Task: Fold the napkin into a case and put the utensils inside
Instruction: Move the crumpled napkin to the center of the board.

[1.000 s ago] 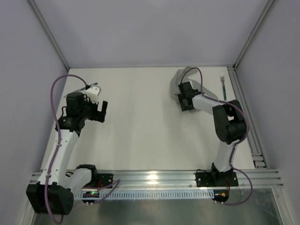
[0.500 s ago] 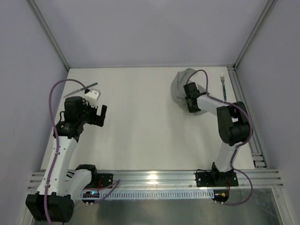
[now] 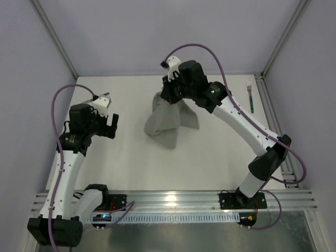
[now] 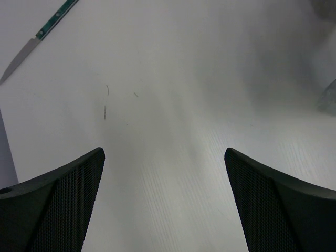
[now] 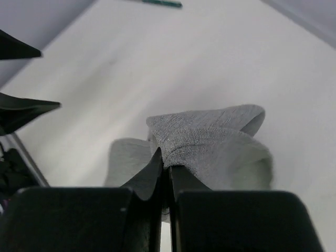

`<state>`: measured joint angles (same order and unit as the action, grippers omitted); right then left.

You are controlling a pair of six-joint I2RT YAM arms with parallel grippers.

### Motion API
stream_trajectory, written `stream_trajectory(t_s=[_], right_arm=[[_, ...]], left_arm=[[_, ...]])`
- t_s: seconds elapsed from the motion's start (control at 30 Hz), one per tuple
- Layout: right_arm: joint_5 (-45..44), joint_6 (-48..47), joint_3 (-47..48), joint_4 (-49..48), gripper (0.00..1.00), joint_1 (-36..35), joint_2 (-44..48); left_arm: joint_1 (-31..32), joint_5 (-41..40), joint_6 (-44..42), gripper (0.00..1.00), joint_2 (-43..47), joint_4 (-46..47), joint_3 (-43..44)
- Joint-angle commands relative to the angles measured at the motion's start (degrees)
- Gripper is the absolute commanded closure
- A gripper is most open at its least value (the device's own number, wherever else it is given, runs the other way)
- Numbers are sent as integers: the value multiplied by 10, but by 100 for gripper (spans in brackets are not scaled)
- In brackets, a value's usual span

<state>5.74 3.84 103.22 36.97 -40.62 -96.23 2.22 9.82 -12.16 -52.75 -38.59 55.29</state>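
Note:
The grey napkin (image 3: 167, 119) hangs crumpled over the middle of the table, its lower end resting on the surface. My right gripper (image 3: 169, 93) is shut on its top edge; the right wrist view shows the jaws (image 5: 169, 164) pinching a fold of the napkin (image 5: 215, 139). The fork (image 3: 250, 97) lies at the back right beside the rail. The knife (image 4: 37, 41), teal handle and silver blade, lies at the back left, ahead of my left gripper (image 4: 164, 153). My left gripper (image 3: 113, 126) is open and holds nothing, left of the napkin. No case shape shows.
Metal frame posts and a rail (image 3: 275, 121) run along the table's right side, and grey walls close in the back and sides. The left gripper's fingers (image 5: 23, 107) show at the left edge of the right wrist view.
My right gripper has shut on the napkin, lifted it off the back right of the table and carried it left to the middle. The left arm has hardly moved.

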Motion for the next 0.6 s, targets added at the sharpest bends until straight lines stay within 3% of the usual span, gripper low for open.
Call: stream_trajectory(t_s=[0.0,0.13,0.27,0.43,0.57], right_arm=[[112,29,66,-28,97,7,14],[66,28,16,-33,97,9,23],[67,41,-124,-76,96,13,58],[100,90,-315,-178,82,37,75],[102,112,-393,-217,73,66,34]], left_arm=[[-3,-14,11,1,1,-7,41],[-3,-1,11,1,2,-14,58],[-2,33,-12,1,0,-22,52],[-3,96,-79,1,-45,-61,25],[-1,94,-136,5,-86,-65,-40]])
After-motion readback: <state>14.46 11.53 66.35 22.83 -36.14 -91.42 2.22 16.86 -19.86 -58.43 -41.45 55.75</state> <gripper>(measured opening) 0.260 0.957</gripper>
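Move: Straight below the right hand, some 29 cm down, lies the middle of the board; the gray napkin is already pinched in its shut fingers and hangs with its middle about 13 cm lower and 4 cm back. The open left gripper is roughly 27 cm to the left, 7 cm back and 9 cm lower; the knife lies about 46 cm left and 20 cm farther out. From the left hand the board's middle is about 8 cm ahead, 27 cm right and 20 cm down. Flinging the napkin out over the board, the right hand first lifts about 6 cm, then drops fast by some 25 cm, drawing back and to the right while its fingers tip downward and begin to part around the cloth. The left hand, wide open and empty, bobs up 3 cm, sinks about 6 and turns slightly clockwise. ##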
